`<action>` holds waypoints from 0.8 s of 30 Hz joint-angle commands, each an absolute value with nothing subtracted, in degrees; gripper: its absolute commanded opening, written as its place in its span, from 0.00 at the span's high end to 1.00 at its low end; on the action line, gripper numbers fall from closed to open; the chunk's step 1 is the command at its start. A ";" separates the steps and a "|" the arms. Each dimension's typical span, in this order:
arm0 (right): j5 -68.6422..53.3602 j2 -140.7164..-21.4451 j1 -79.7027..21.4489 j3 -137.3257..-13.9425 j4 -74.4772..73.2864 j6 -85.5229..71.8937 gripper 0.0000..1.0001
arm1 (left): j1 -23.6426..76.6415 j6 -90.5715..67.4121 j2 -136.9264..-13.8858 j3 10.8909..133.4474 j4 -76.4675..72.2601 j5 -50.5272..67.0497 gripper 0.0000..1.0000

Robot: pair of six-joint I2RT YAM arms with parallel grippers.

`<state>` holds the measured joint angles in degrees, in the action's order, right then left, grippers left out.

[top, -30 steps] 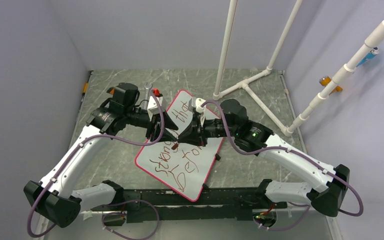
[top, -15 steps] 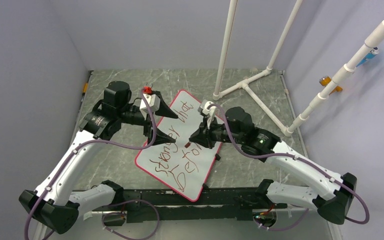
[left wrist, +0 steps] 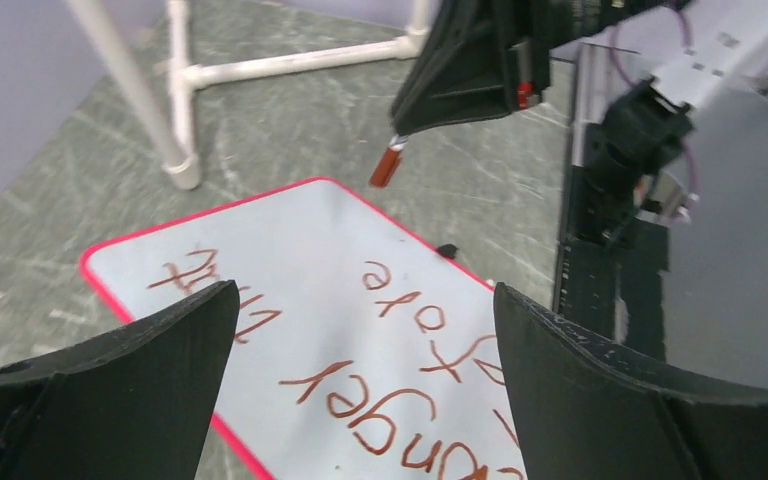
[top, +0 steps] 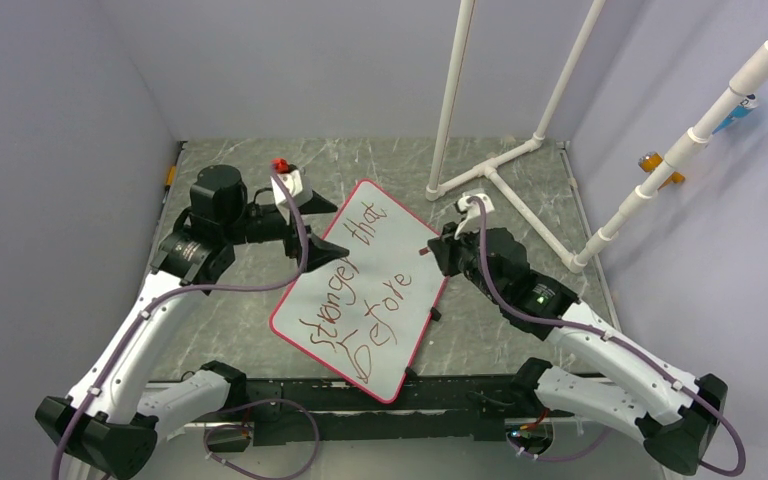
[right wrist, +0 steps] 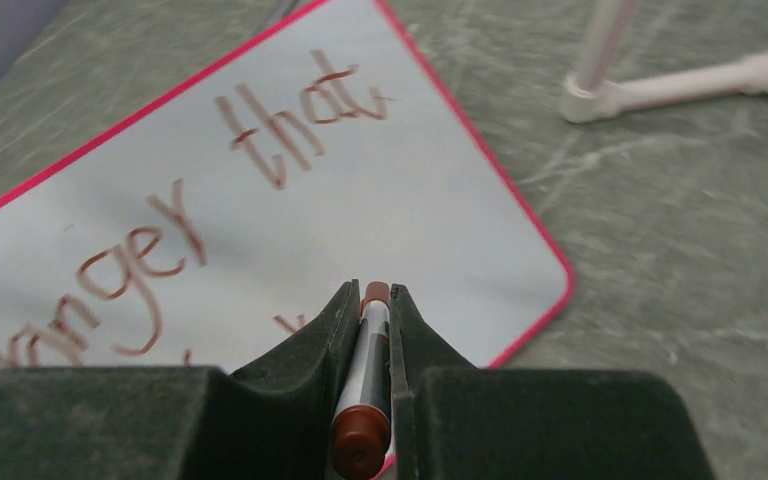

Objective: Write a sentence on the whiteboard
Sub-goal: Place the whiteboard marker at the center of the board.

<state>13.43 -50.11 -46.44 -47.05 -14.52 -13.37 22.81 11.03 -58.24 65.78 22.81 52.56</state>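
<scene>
The whiteboard point(top: 390, 260) lies tilted on the table, white with a pink-red rim. The sentence point(top: 345, 300) in dark-red marker reads "stronger that before". My left gripper point(top: 322, 224) hangs over the board's far left edge, open wide with nothing in it; its fingers point(left wrist: 120, 380) frame the whiteboard point(left wrist: 300, 250) and the sentence point(left wrist: 400, 400). My right gripper point(top: 438, 250) hovers at the board's far right edge, shut on a dark-red marker point(top: 424, 252). In the right wrist view the marker point(right wrist: 368, 370) sits clamped in the right gripper point(right wrist: 372, 292) above the whiteboard point(right wrist: 410, 200).
A white PVC pipe frame point(top: 500, 170) stands at the back right, with a slanted pipe point(top: 700, 130) beyond it. Grey walls close the left, back and right sides. A small black clip point(top: 436, 315) sticks out of the board's right edge. A black rail point(top: 410, 395) runs along the near edge.
The two grippers were close together over the board. The left gripper has opened and moved a little toward the back. The right gripper has pulled away to the right with the marker.
</scene>
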 commanded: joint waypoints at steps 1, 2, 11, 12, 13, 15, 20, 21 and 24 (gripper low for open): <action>28.23 -48.94 -43.76 -45.43 -11.56 -19.97 1.00 | 21.42 5.68 -57.61 66.15 19.15 40.83 0.01; 29.69 -48.79 -43.00 -44.83 -11.59 -21.04 1.00 | 21.13 4.88 -57.60 66.25 19.24 38.27 0.01; 34.84 -45.49 -35.55 -35.41 -5.15 -27.74 1.00 | 19.79 1.66 -58.18 67.24 21.21 20.44 0.01; 34.61 -45.23 -34.51 -34.14 -3.74 -28.30 1.00 | 19.62 1.34 -58.24 67.45 21.46 18.80 0.01; 33.97 -45.14 -33.50 -32.58 -1.88 -28.65 1.00 | 19.40 1.07 -58.19 67.35 21.40 17.67 0.01; 32.85 -45.35 -31.43 -29.84 1.13 -30.04 1.00 | 18.97 0.66 -57.53 66.70 20.61 15.98 0.01; 27.76 -47.52 -26.03 -23.31 9.35 -33.93 1.00 | 17.73 0.40 -55.02 63.87 17.69 10.18 0.01; 26.07 -48.01 -24.76 -21.95 11.78 -33.82 1.00 | 17.47 0.44 -54.79 63.48 17.57 9.05 0.01; 23.39 -50.77 -21.43 -20.21 15.96 -33.84 1.00 | 16.65 0.37 -54.91 63.59 18.07 7.05 0.01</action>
<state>27.83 -48.47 -24.64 -21.74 4.91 -31.66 17.65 1.65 -55.99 63.66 20.40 12.47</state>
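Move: The marker is held in the right gripper's shut fingers. The whiteboard's middle lies about 14 cm to that gripper's left, 7 cm ahead and some 25 cm below; the black clip on the board's near right edge is roughly 3 cm to its right, 1 cm ahead. From the open, empty left gripper, the board's middle is about 10 cm ahead, 4 cm to the right and 34 cm below, with the wrench some 33 cm ahead and 17 cm left. Carry the marker right, out past the whiteboard's right edge over bare table, about 14 cm, sinking ever more steeply some 12 cm with a little forward reach; turn the wrist clockwise and keep the marker pinched. Meanwhile swing the empty left gripper forward and left over the table beside the board, about 10 cm each way, turning it counter-clockwise towards forward, fingers staying wide open. ##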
